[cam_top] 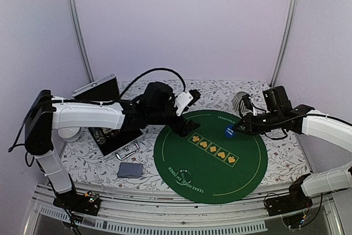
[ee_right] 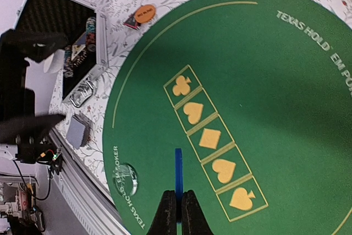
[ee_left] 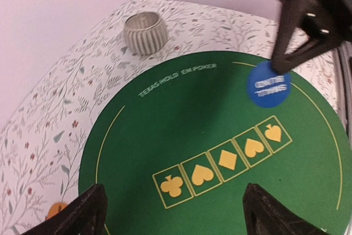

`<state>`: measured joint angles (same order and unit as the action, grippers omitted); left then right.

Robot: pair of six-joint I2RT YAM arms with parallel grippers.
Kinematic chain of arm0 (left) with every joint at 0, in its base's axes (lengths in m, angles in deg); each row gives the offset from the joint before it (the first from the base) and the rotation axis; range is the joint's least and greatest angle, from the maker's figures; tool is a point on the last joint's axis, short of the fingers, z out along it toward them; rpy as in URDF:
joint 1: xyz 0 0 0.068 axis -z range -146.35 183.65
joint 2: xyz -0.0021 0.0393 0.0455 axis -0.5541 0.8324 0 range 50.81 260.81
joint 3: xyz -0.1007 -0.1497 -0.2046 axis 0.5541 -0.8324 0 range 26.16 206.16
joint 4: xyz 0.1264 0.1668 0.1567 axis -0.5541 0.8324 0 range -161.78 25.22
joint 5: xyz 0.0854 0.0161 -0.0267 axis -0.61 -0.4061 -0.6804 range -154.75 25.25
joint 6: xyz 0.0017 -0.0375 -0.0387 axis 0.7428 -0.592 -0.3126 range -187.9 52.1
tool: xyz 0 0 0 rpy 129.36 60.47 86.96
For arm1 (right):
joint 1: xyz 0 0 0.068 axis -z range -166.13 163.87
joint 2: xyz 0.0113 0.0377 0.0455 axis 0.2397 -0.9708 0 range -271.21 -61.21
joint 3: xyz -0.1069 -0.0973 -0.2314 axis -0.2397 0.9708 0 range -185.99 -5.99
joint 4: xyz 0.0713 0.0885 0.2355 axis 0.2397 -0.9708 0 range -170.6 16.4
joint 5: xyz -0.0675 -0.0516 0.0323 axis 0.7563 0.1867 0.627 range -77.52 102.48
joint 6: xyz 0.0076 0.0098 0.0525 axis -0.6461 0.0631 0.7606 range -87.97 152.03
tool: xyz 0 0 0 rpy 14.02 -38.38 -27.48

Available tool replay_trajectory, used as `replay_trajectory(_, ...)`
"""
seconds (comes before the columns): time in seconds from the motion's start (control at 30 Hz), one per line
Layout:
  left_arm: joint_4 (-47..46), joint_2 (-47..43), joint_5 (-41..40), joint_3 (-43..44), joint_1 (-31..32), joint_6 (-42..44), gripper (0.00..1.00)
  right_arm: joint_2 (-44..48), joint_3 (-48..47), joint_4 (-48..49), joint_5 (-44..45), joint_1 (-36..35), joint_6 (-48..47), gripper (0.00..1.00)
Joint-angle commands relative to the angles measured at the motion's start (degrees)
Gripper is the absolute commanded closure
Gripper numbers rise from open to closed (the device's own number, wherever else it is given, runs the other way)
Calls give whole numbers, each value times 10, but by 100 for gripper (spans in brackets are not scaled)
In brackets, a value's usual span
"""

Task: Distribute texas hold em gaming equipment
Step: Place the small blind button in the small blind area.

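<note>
My right gripper (ee_right: 178, 208) is shut on a blue disc (ee_right: 178, 171), seen edge-on above the round green mat (ee_right: 286, 81). From above, the blue disc (cam_top: 229, 131) hangs at the right gripper (cam_top: 236, 127) over the mat's far right. In the left wrist view the same blue disc (ee_left: 268, 85) has white lettering. My left gripper (ee_left: 176, 216) is open over the mat's suit boxes, with nothing between its fingers (ee_left: 82, 213). An orange disc (ee_right: 145, 13) and a small black triangle (ee_right: 131, 22) lie just off the mat's far-left edge. A grey-blue card deck (cam_top: 130, 170) rests near the table's front left.
An open aluminium case (cam_top: 110, 116) holding striped chips (ee_right: 88, 37) stands at the left. A ribbed grey cup (cam_top: 240, 101) sits behind the mat at the right. A clear round disc (cam_top: 185, 175) lies on the mat's near edge. The left arm (cam_top: 88, 115) reaches across the case.
</note>
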<state>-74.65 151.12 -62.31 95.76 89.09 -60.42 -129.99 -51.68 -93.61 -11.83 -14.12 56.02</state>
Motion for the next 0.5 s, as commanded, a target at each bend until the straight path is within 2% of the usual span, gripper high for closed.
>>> replay_trajectory(0.0, 103, 37, -43, 11, -38, -117, 12, 58, 32, -83, 40, 13, -8, 98)
replay_trajectory(0.13, 129, 48, -44, -9, -41, -147, 12, 88, 55, -103, 36, 14, 2, 98)
replay_trajectory(0.27, 163, 48, -64, 15, -41, -155, 12, 98, 66, -117, 41, 14, 4, 98)
replay_trajectory(0.47, 184, 28, -34, 5, -41, -159, 12, 110, 73, -127, 34, 14, 10, 98)
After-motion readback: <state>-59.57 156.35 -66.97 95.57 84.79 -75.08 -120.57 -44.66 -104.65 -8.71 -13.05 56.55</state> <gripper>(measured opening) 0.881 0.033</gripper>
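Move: The right hand holds the small blind button over the mat; its likely spot, the mat's near-right part, lies about 11 cm back, 7 cm right and 16 cm below. The spade square is some 4 cm back and 3 cm right, the clear disc 12 cm back and 16 cm left. From the left hand, the big blind button lies roughly 14 cm ahead, 10 cm left and 18 cm down, the triangle 3 cm left of that button. Still pinching the small blind button, the right hand slows as it carries it back, to the right and down towards the mat's near-right part, about 7 cm in all, tipping slightly farther down. The empty left hand, fingers staying open, sinks some 10 cm and goes 6 cm left towards the big blind button, tipping down and turning counter-clockwise. ##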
